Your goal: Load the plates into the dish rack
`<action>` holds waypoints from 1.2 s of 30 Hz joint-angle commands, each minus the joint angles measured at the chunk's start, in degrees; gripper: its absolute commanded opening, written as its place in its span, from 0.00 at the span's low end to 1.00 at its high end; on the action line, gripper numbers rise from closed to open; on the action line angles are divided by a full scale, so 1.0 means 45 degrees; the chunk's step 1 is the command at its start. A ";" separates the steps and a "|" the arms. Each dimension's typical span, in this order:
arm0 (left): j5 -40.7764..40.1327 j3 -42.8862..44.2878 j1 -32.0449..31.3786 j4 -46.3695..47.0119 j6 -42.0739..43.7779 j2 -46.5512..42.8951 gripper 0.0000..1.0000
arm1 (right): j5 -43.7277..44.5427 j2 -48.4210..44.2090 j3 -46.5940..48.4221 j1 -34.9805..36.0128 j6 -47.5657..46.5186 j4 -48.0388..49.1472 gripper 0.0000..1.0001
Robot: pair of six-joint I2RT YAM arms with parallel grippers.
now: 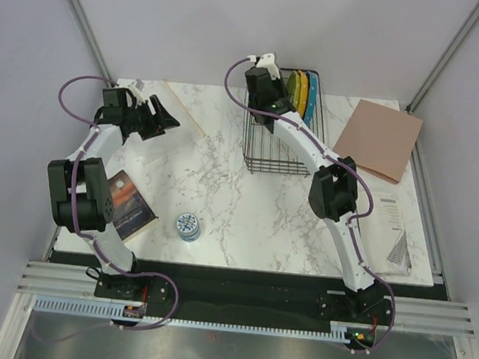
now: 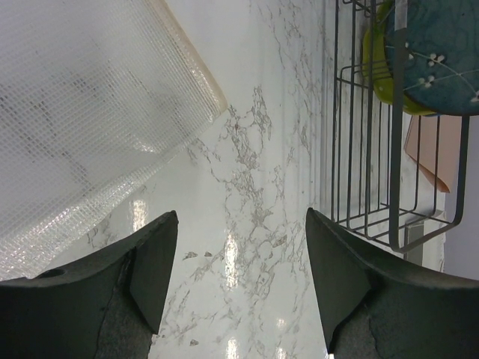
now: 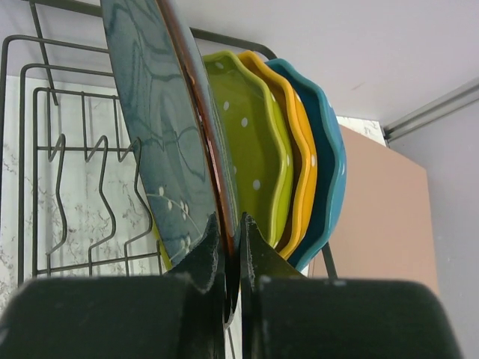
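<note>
The black wire dish rack (image 1: 274,153) stands at the back middle of the marble table. Lime-green (image 3: 251,142), orange (image 3: 301,149) and blue (image 3: 331,153) plates stand on edge in its far end, side by side. My right gripper (image 3: 232,239) is shut on the rim of a dark teal-grey plate (image 3: 161,142), held upright just beside the lime-green one. Seen from above, the right gripper (image 1: 267,87) hangs over the rack's back end. My left gripper (image 1: 165,118) is open over bare marble left of the rack, holding nothing; the left wrist view shows the rack (image 2: 359,149) and the dark plate (image 2: 434,67) to its right.
A clear mesh-textured sheet (image 2: 90,112) lies at the back left, close to my left gripper. A small blue-white tin (image 1: 188,225) and a dark booklet (image 1: 127,204) sit near the front left. A pink-brown mat (image 1: 383,138) and papers (image 1: 393,218) lie to the right.
</note>
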 commanded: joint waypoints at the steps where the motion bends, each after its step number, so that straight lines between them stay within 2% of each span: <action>1: 0.0184 0.0067 0.0096 0.0316 -0.0151 0.0071 0.76 | 0.1069 -0.0404 0.0954 -0.0027 0.0953 0.0688 0.05; 4: 0.0164 0.0126 0.0096 0.0277 -0.0210 0.0090 0.76 | 0.0894 -0.0599 0.0544 0.0032 0.1170 0.0433 0.20; 6: 0.0183 0.0126 0.0096 0.0296 -0.0210 0.0090 0.76 | 0.0874 -0.0736 0.0291 0.0070 0.1209 0.0374 0.25; 15: 0.0203 0.0107 0.0077 0.0277 -0.0366 0.0052 0.76 | 0.0874 -0.1281 -0.0061 0.0246 0.0976 0.0315 0.33; 17: 0.0145 0.0107 0.0077 0.0277 -0.0347 -0.0084 0.78 | 0.0738 -0.1671 -0.0179 0.0382 0.0897 0.0335 0.41; 18: 0.0086 0.0087 0.0077 0.0296 -0.0327 -0.0124 0.97 | 0.0660 -0.1809 -0.0334 0.0422 0.0761 0.0373 0.44; 19: 0.0086 0.0107 0.0058 0.0297 -0.0289 -0.0163 1.00 | 0.0601 -0.1985 -0.0394 0.0480 0.0702 0.0451 0.50; 21: 0.0163 0.0145 0.0057 0.0297 -0.0269 -0.0260 1.00 | 0.0348 -0.2473 -0.0511 0.0578 0.0585 0.0607 0.56; 22: 0.0222 0.0165 0.0057 0.0335 -0.0191 -0.0319 1.00 | 0.0173 -0.2668 -0.0589 0.0598 0.0371 0.0782 0.64; 24: 0.0300 0.0360 0.0057 0.0277 -0.0152 -0.0397 1.00 | -0.0083 -0.3293 -0.0977 0.0637 0.0078 0.1231 0.71; 25: 0.0359 0.0457 0.0038 0.0238 -0.0113 -0.0437 1.00 | -0.0083 -0.3527 -0.1154 0.0618 -0.0214 0.1736 0.81; 28: 0.0652 0.0984 -0.0020 0.0083 0.0082 -0.0495 1.00 | -0.0297 -0.4425 -0.1955 0.0501 -0.0684 0.2461 0.95; 31: 0.0828 0.1687 -0.0273 -0.0308 0.0648 -0.0593 1.00 | -0.0745 -0.5557 -0.3067 -0.0142 -0.0142 0.2019 0.98; 32: 0.0828 0.2075 -0.0371 -0.0560 0.0862 -0.0612 1.00 | -0.0960 -0.6063 -0.3399 -0.0782 0.0886 0.1608 0.98; 34: 0.0809 0.2545 -0.0780 -0.0815 0.1701 -0.0768 1.00 | -0.1526 -0.6360 -0.3364 -0.1527 0.2179 -0.0413 0.98; 35: 0.0750 0.2683 -0.0937 -0.1068 0.2013 -0.0866 1.00 | -0.1818 -0.6632 -0.3673 -0.2285 0.3036 -0.1007 0.98; 36: 0.0731 0.2782 -0.1113 -0.1129 0.2693 -0.0944 1.00 | -0.2169 -0.6847 -0.4159 -0.2640 0.3045 -0.1284 0.98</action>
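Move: The right hand has the dark blue plate pinched at its upper rim in the dish rack; the plate's middle is about 2 cm ahead of that hand and 6 cm below. Roughly level with the dark plate in reach and height stand the green plate, 3 cm to its right, the orange one, 5 cm, and the light blue one, 7 cm. From the left hand the dark plate lies some 24 cm right, 9 cm ahead, about level. Staying almost in place at first, the right hand opens its fingers and lets go of the dark blue plate, then draws up and back out of the rack, about 16 cm up and 5 cm back, swinging some 5 cm right over the other plates late on while the fingertips tip up. The left hand, empty, opens fully and then rises about 5 cm. ##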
